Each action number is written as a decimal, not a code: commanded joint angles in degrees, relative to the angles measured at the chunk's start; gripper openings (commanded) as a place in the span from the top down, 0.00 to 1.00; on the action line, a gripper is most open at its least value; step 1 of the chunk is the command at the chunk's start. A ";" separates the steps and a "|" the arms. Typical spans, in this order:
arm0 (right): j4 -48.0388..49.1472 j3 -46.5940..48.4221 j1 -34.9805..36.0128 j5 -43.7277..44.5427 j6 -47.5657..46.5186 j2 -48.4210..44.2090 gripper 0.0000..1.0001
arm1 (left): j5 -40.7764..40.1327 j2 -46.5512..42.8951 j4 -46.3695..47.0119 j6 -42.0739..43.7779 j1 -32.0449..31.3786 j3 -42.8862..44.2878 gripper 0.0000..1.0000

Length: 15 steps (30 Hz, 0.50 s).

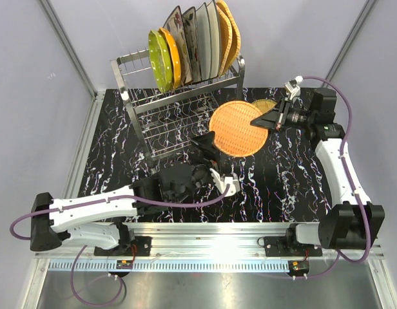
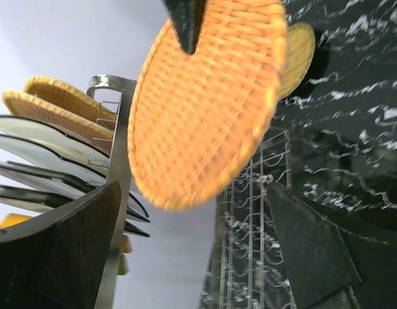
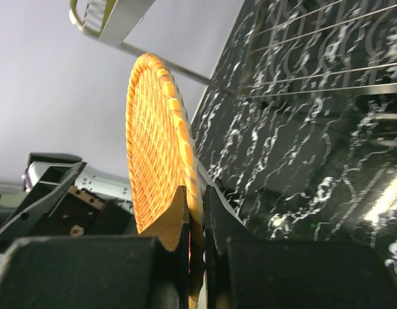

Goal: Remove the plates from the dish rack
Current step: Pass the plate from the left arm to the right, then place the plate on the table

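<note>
A round woven orange plate (image 1: 236,127) hangs well above the table, right of the dish rack (image 1: 161,111). My right gripper (image 1: 255,121) is shut on its right rim; in the right wrist view the rim (image 3: 156,148) is pinched between both fingers (image 3: 197,206). Near the plate's left edge my left gripper (image 1: 208,147) is open and holds nothing. Its view has both pads (image 2: 63,257) spread wide below the plate (image 2: 205,109), without touching it. Several plates (image 1: 192,45) stand upright in the rack's top row. A second woven plate (image 1: 264,105) lies on the table behind, partly hidden.
The rack's steel corner post (image 2: 118,161) stands close to my left gripper, with the racked plates' edges (image 2: 50,148) beside it. The black marbled tabletop (image 1: 276,180) stretches in front of the held plate. Grey walls (image 1: 44,96) enclose the table on the left and at the back.
</note>
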 commanded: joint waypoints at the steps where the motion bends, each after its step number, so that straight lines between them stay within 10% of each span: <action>1: -2.20 1.70 -3.20 -0.66 -4.62 0.89 1.00 | 3.23 -3.08 0.11 -10.75 0.37 0.42 0.01; 15: -11.00 7.59 -10.05 9.87 -21.32 9.15 1.00 | -2.99 -8.00 -5.08 -41.59 5.38 3.50 0.01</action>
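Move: The right hand already holds the orange plate by its rim; the yellow plate on the table lies about 25 cm ahead of it, 12 to its right and 31 below, the rack's near right foot level with it, 8 left and as far below. For the empty, open left hand, the green plate stands some 33 cm ahead, 16 left and 5 above, the orange-yellow plate 6 cm to the right of it. Right hand carries the pinched orange plate 11 cm right, down and forward towards yellow plate; open left withdraws left. ##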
